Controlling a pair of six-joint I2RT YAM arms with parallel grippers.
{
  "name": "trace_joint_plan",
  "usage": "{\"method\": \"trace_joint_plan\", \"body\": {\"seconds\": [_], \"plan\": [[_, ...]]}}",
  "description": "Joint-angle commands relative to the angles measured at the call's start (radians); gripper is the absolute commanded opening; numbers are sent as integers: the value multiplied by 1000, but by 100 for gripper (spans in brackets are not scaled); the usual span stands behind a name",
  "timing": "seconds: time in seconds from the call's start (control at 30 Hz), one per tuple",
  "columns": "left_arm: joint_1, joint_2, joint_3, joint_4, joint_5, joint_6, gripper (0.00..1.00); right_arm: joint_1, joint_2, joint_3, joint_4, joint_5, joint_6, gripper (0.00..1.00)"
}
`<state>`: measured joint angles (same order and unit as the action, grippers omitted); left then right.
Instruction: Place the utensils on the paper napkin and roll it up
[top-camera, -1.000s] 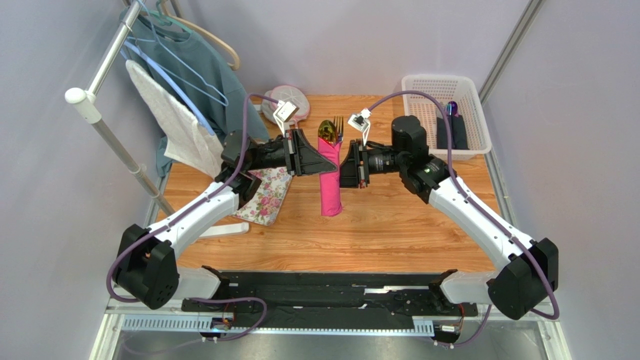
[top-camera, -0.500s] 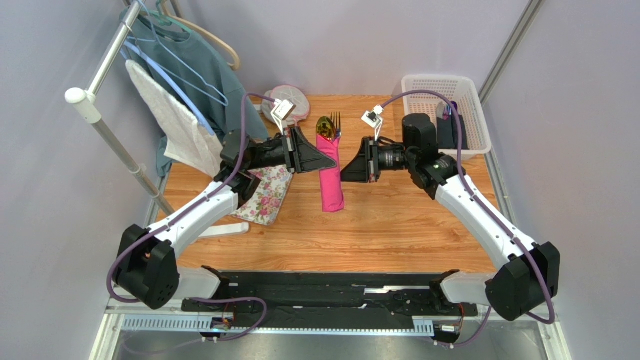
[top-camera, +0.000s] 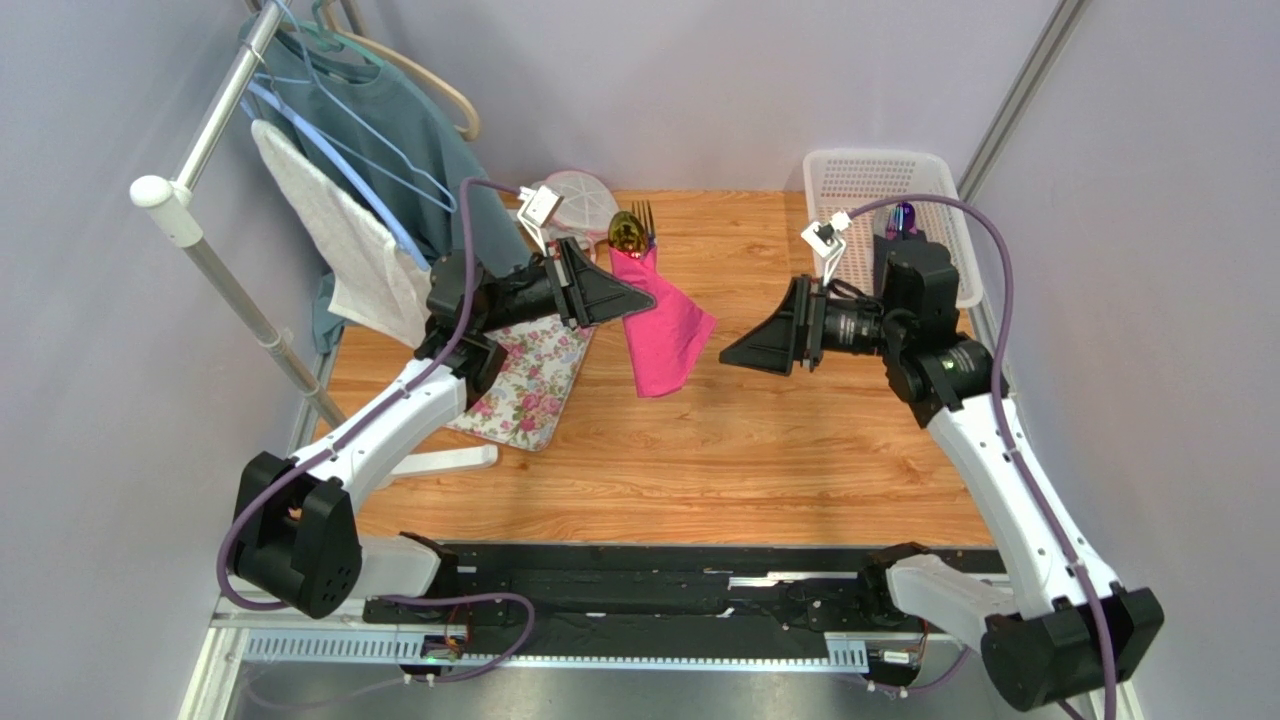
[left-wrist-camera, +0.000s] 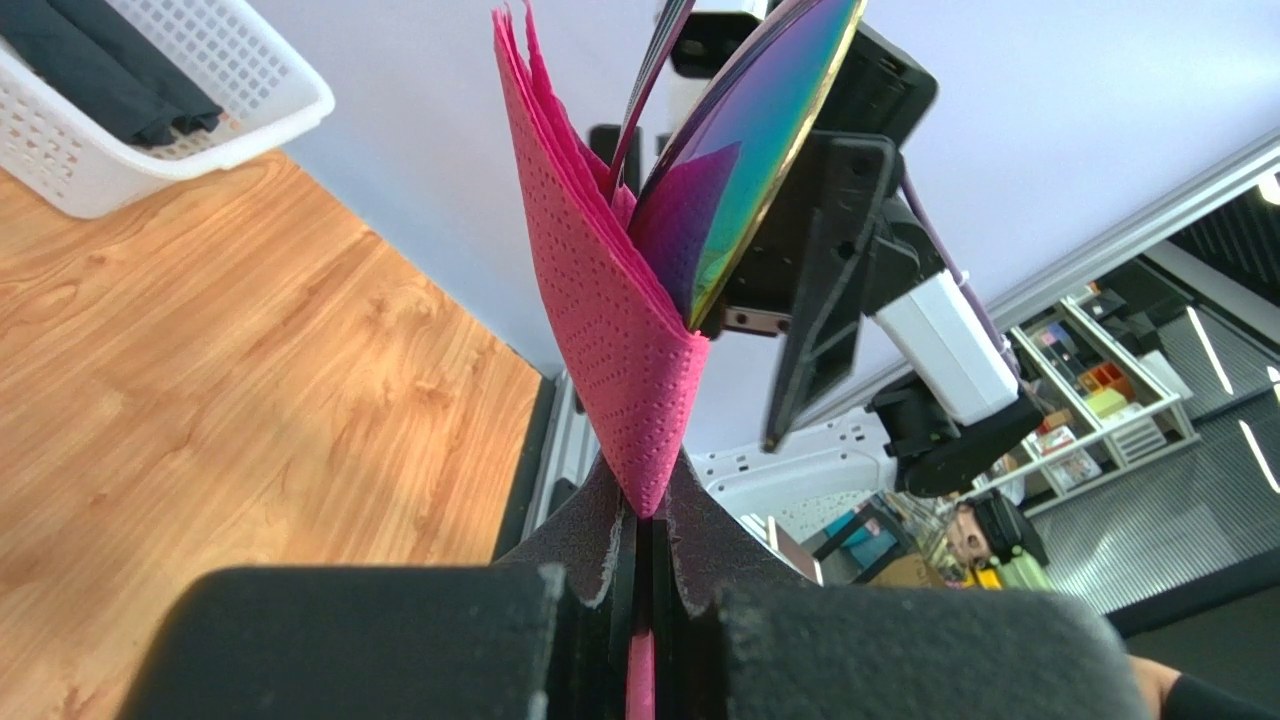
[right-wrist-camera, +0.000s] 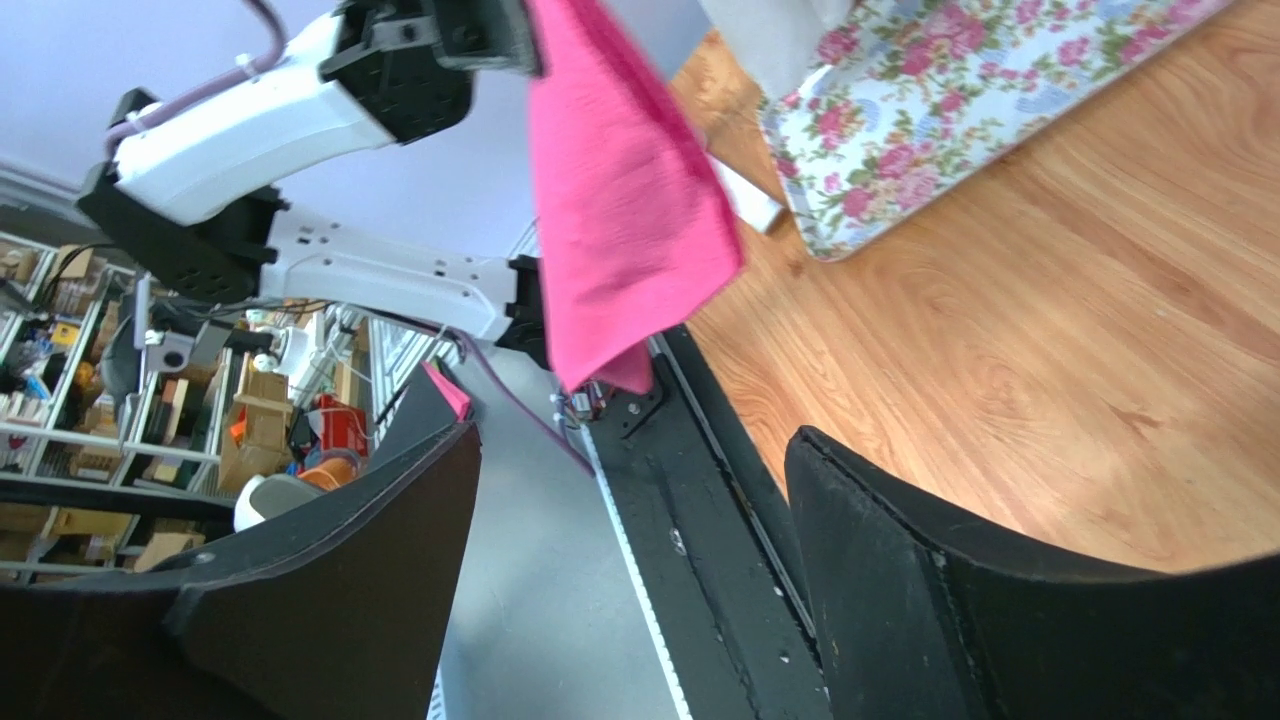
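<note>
The pink paper napkin (top-camera: 666, 333) hangs in the air above the table, pinched at one edge by my left gripper (top-camera: 646, 305), which is shut on it. Its lower part flares loosely. The utensils stick out of its top: the spoon bowl (top-camera: 625, 231) and the fork tines (top-camera: 645, 213). In the left wrist view the napkin (left-wrist-camera: 624, 323) rises from the shut jaws (left-wrist-camera: 648, 507) with the shiny spoon (left-wrist-camera: 754, 132) inside its fold. My right gripper (top-camera: 729, 357) stands open to the right, apart from the napkin. In the right wrist view the open gripper (right-wrist-camera: 631, 495) holds nothing and the napkin (right-wrist-camera: 619, 195) hangs beyond it.
A white basket (top-camera: 842, 168) at the back right holds dark items with a purple tip (top-camera: 903, 219). A floral cloth (top-camera: 529, 383) lies under the left arm. A clothes rail with a teal shirt and a white towel (top-camera: 353, 248) stands at the left. A round white object (top-camera: 580, 191) sits at the back.
My right gripper opened, let go of the napkin and drew back to the right. The left gripper shifted left and back with the napkin, whose lower part loosened and flared out.
</note>
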<state>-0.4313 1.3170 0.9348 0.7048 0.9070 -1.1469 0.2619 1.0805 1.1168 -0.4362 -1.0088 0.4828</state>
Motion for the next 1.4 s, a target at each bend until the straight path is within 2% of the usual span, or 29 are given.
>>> {"method": "trace_joint_plan", "body": {"seconds": [0.0,0.23,0.33,0.37,0.47,0.63,0.7,0.77,0.83,0.87,1.03,1.1,1.13,1.3,1.33,1.37], "plan": [[2,-9,33,45,-11,7,0,58,-54,-54,113,2,63,79],[2,4,61,58,-8,-19,0,157,5,-54,185,58,85,67],[-1,-1,64,62,-5,-33,0,177,39,-32,192,64,63,70],[0,-1,62,64,-5,-36,0,178,45,-31,197,68,59,74],[-1,-4,59,65,-5,-50,0,192,65,-25,238,56,66,79],[-4,-6,61,74,-8,-66,0,253,90,-34,335,19,89,79],[-4,-5,62,76,-7,-70,0,263,98,-38,365,15,99,69],[-4,-9,61,79,-5,-70,0,261,104,-35,366,6,94,51],[-3,-10,58,79,-7,-68,0,263,99,-28,320,-4,62,42],[-3,-12,56,79,-7,-70,0,261,93,-29,312,-10,59,33],[3,-1,59,88,-10,-73,0,261,55,-38,277,-17,37,15],[2,2,64,88,-8,-71,0,263,45,-40,274,-13,31,2],[3,5,67,87,-7,-70,0,261,47,-38,271,-10,22,0],[3,8,79,81,-3,-70,0,263,47,-32,234,9,-1,0],[3,8,81,81,-3,-70,0,263,45,-31,226,16,-7,4],[3,7,81,81,-2,-71,0,261,45,-29,218,22,-18,24]]}}
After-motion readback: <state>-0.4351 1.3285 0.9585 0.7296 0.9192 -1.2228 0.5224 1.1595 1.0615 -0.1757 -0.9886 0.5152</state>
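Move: The pink napkin roll hangs in the air with its middle about 9 cm to the right hand's left and 4 cm ahead, roughly level with it; the right fingers are wide open and empty. From the right hand, the spoon head sticks out of the far end some 13 cm left and 15 cm ahead, the fork head about 11 cm left and 16 cm ahead. The left hand already pinches the roll, whose middle lies roughly 3 cm back, 2 cm right and 2 cm below it. The right hand reaches left about 7 cm and some 3 cm back towards the near end of the held napkin roll, dipping a couple of centimetres below its highest point and coming partly back up, while turning roughly 15 degrees counter-clockwise. With open fingers either side of the napkin's right edge it stops and shuts them, pinching the layered edge below the loose flap, while the left hand keeps its closed grip and eases up only about 1 cm. ##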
